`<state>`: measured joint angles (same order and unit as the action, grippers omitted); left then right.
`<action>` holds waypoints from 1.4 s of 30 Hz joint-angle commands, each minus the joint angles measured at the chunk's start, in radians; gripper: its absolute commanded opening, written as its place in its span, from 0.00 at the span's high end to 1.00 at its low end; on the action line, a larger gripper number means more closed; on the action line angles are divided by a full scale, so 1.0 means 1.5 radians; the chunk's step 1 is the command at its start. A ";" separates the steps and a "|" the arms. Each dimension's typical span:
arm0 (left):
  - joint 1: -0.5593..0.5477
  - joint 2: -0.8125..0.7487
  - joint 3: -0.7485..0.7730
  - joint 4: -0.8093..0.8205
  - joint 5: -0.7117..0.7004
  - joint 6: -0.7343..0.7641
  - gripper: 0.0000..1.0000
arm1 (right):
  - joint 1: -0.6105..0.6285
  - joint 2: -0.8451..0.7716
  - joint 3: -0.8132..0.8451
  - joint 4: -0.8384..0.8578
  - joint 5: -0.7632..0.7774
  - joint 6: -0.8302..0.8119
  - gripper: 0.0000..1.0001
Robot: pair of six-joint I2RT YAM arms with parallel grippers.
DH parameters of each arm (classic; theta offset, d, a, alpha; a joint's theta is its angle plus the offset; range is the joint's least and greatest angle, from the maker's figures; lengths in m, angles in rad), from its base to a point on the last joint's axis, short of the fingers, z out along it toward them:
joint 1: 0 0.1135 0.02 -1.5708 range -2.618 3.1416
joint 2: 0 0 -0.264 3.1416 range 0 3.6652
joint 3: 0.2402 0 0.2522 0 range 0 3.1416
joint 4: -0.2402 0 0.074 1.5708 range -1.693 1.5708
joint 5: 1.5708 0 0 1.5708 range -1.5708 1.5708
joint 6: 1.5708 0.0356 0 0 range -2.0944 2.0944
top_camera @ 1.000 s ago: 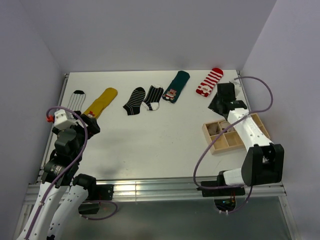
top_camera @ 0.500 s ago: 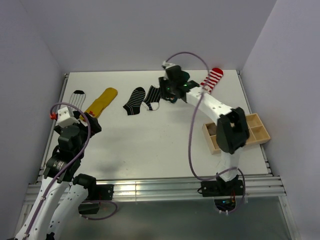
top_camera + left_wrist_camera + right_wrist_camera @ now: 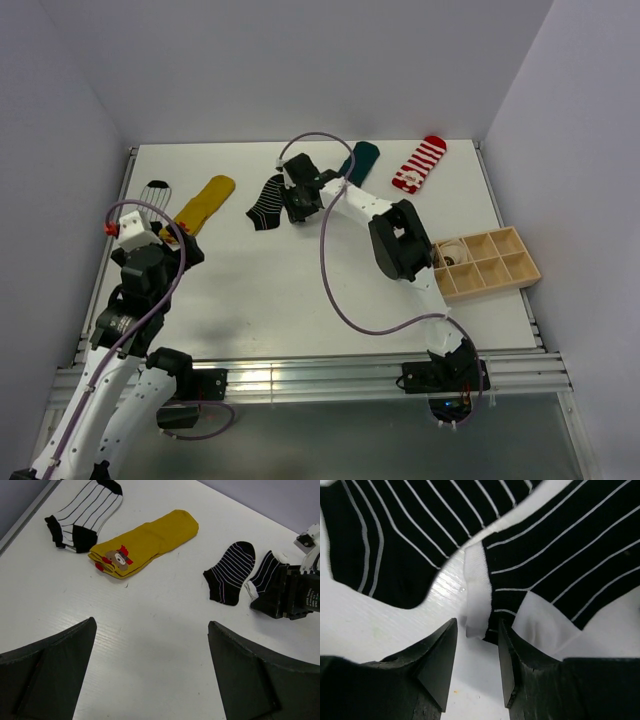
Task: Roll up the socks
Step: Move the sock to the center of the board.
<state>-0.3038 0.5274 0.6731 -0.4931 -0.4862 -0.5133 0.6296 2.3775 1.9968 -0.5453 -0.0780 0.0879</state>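
Note:
Several socks lie in a row at the back of the table. From the left: a white black-lined sock (image 3: 155, 193), a yellow sock (image 3: 206, 202), a black white-lined sock (image 3: 267, 201), a teal sock (image 3: 360, 156) and a red-white striped sock (image 3: 420, 164). My right gripper (image 3: 298, 203) is down on a second black white-lined sock (image 3: 560, 550). Its jaws stand partly open, and the sock's white cuff edge (image 3: 477, 605) reaches in between the fingertips without being pinched. My left gripper (image 3: 152, 625) hovers wide open and empty over bare table, short of the yellow sock (image 3: 145, 542).
A wooden compartment tray (image 3: 487, 262) sits at the right side of the table. The right arm (image 3: 400, 235) stretches diagonally across the middle. In the left wrist view the right gripper's body (image 3: 295, 592) covers part of the second black sock (image 3: 267, 570).
The right arm swung from the tray at the right across to the black white-lined socks, and its jaws narrowed. The left arm barely moved.

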 commanded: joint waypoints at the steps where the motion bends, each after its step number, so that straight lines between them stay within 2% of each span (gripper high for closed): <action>1: 0.006 0.002 -0.001 0.021 0.003 0.004 0.01 | -0.004 0.028 0.047 -0.040 -0.012 0.008 0.55; 6: 0.008 -0.001 -0.004 0.025 0.007 0.007 0.00 | -0.001 0.009 -0.019 -0.039 -0.025 0.036 0.55; 9: 0.009 -0.001 -0.003 0.025 0.009 0.008 0.01 | 0.002 -0.049 -0.118 -0.012 -0.030 0.071 0.55; 12: 0.011 -0.001 -0.004 0.026 0.011 0.009 0.00 | 0.016 -0.130 -0.300 0.038 -0.035 0.120 0.55; 18: 0.013 0.001 -0.004 0.027 0.021 0.013 0.01 | 0.087 -0.268 -0.496 0.106 -0.048 0.220 0.56; 23: 0.014 0.004 -0.003 0.027 0.030 0.013 0.01 | 0.174 -0.326 -0.537 0.151 -0.003 0.222 0.55; 29: 0.015 0.008 -0.003 0.033 0.046 0.015 0.00 | 0.209 -0.373 -0.540 0.165 0.052 0.169 0.55; 32: 0.016 0.025 0.002 0.033 0.065 0.017 0.00 | 0.239 -0.397 -0.556 0.182 0.124 0.125 0.55; 37: 0.018 0.044 0.006 0.030 0.078 0.015 0.01 | 0.281 -0.399 -0.564 0.193 0.186 0.063 0.54; 42: 0.018 0.036 0.000 0.032 0.075 0.016 0.00 | 0.299 -0.387 -0.567 0.212 0.181 0.029 0.51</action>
<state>-0.2817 0.5961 0.6735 -0.4755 -0.3889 -0.5087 1.0683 1.8198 1.1503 -0.2729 0.1413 0.1925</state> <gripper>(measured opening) 0.994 0.488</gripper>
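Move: The right fingertips hover close above the near end of the small black-striped sock; its middle lies about 7 cm ahead, 3 cm right and 3 cm below. From the same hand, the dark striped sock is roughly 9 cm left and 4 cm ahead, and the green sock some 16 cm right and 14 cm ahead. From the left hand, the sock to be moved is about 28 cm ahead, 29 cm right and 21 cm lower. Lower the right gripper about 1 cm so its part-open fingertips press the near end of the small striped sock onto the board, then drag it straight back some 22 cm, away from the dark striped sock, keeping low. Stop, ease up about 1.5 cm and turn the hand slightly counter-clockwise, the opening hardly changed. Late on, nudge the left gripper about 2 cm right, down and forward. ##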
